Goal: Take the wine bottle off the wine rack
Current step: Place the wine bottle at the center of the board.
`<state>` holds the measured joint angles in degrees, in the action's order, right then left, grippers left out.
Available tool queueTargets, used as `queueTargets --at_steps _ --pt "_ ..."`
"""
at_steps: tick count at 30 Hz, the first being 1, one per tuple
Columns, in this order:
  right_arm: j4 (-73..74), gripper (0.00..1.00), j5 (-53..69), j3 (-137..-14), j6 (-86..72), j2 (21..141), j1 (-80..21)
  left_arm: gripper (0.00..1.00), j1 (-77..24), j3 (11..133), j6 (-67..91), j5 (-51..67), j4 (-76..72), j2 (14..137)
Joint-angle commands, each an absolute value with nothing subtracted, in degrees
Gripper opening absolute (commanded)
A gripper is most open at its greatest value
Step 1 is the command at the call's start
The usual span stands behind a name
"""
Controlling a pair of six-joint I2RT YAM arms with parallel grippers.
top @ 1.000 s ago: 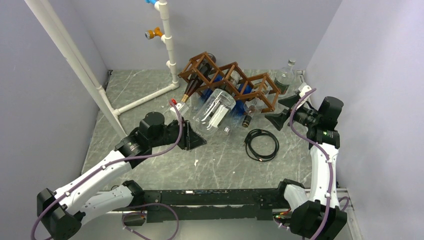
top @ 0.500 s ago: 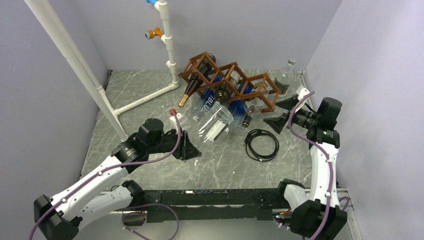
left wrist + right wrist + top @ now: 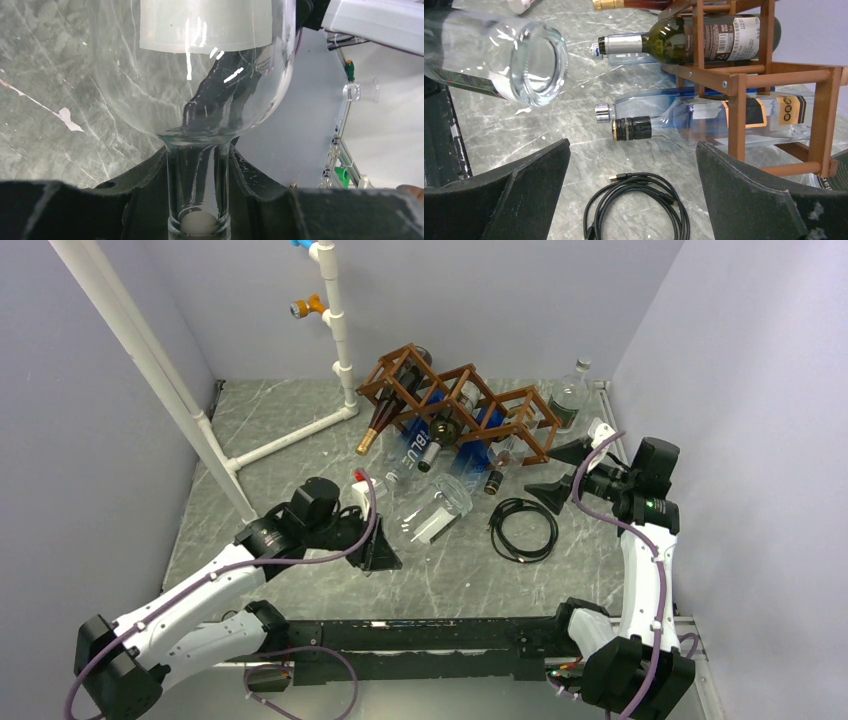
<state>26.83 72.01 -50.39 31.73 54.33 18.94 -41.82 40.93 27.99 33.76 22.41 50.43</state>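
The wine bottle is clear glass with a white label and lies tilted over the table, apart from the wine rack. My left gripper is shut on its neck. In the left wrist view the neck sits between the black fingers, with the body swelling above. The brown lattice wine rack stands at the back and holds other bottles. My right gripper stands open beside the rack's right end with nothing in it; its wrist view shows the clear bottle's base.
A dark bottle, a blue bottle and a gold-topped bottle lie in the rack. A black cable coil lies between the arms. A white pipe frame stands at the back left. A clear bottle stands behind the rack.
My left gripper has drawn the clear bottle toward the near edge, out of the rack and lower over the table. The right gripper has barely shifted.
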Motion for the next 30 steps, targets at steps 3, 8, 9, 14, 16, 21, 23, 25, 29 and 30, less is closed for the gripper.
queueTargets --at_steps 3,8,9,14,16,21,23,25,29,30 --pt "33.7 0.99 78.3 -51.5 43.6 54.3 18.9 0.00 -42.0 44.6 23.2 41.5 11.1 52.8" --pt "37.4 0.99 79.9 -51.6 49.5 54.4 18.9 0.00 -42.1 44.4 22.9 43.3 11.4 55.5" --pt "37.8 0.99 79.9 -51.5 50.0 54.3 18.9 0.00 -42.2 44.4 22.7 43.3 11.6 55.9" --pt "39.5 0.99 80.1 -51.6 52.6 54.5 18.7 0.00 -42.5 45.1 22.3 44.2 13.5 59.1" --pt "40.6 0.99 80.2 -51.5 54.4 54.5 18.4 0.00 -42.8 45.2 22.3 44.8 13.5 60.6" --pt "43.4 0.99 81.1 -50.8 59.6 54.8 16.7 0.00 -43.3 46.0 22.4 46.2 13.6 64.6" --pt "44.9 0.99 81.3 -50.3 63.0 55.1 15.0 0.00 -43.5 46.3 22.3 46.7 13.5 66.0" --pt "45.5 0.99 80.3 -49.4 65.6 55.5 12.2 0.00 -43.7 46.5 22.3 47.1 13.6 67.6" --pt "44.3 0.99 75.9 -47.5 68.1 56.7 4.0 0.00 -44.2 47.0 22.3 47.8 13.5 69.9" --pt "44.0 0.99 74.7 -47.1 68.8 57.2 2.1 0.00 -44.3 47.1 22.3 47.8 13.6 70.5"
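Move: The left hand has the wine bottle by its neck, the body reaching right and forward; the middle of the board lies about 10 cm to that hand's right, 4 ahead and 17 below. From this hand the cable coil is some 26 cm right and 2 ahead, the blue-label bottle about 18 ahead and 4 right, both well below. For the empty right hand, the held bottle's middle is roughly 17 cm left, 7 back and 13 below. Downward, about 8 cm, the left hand lowers the bottle towards the middle of the board, keeping its grip on the neck and tilting some 20 degrees so the base end dips. Meanwhile the right hand, wide open and touching nothing, goes left and back with a smaller sink towards the bottle, turning counter-clockwise. ##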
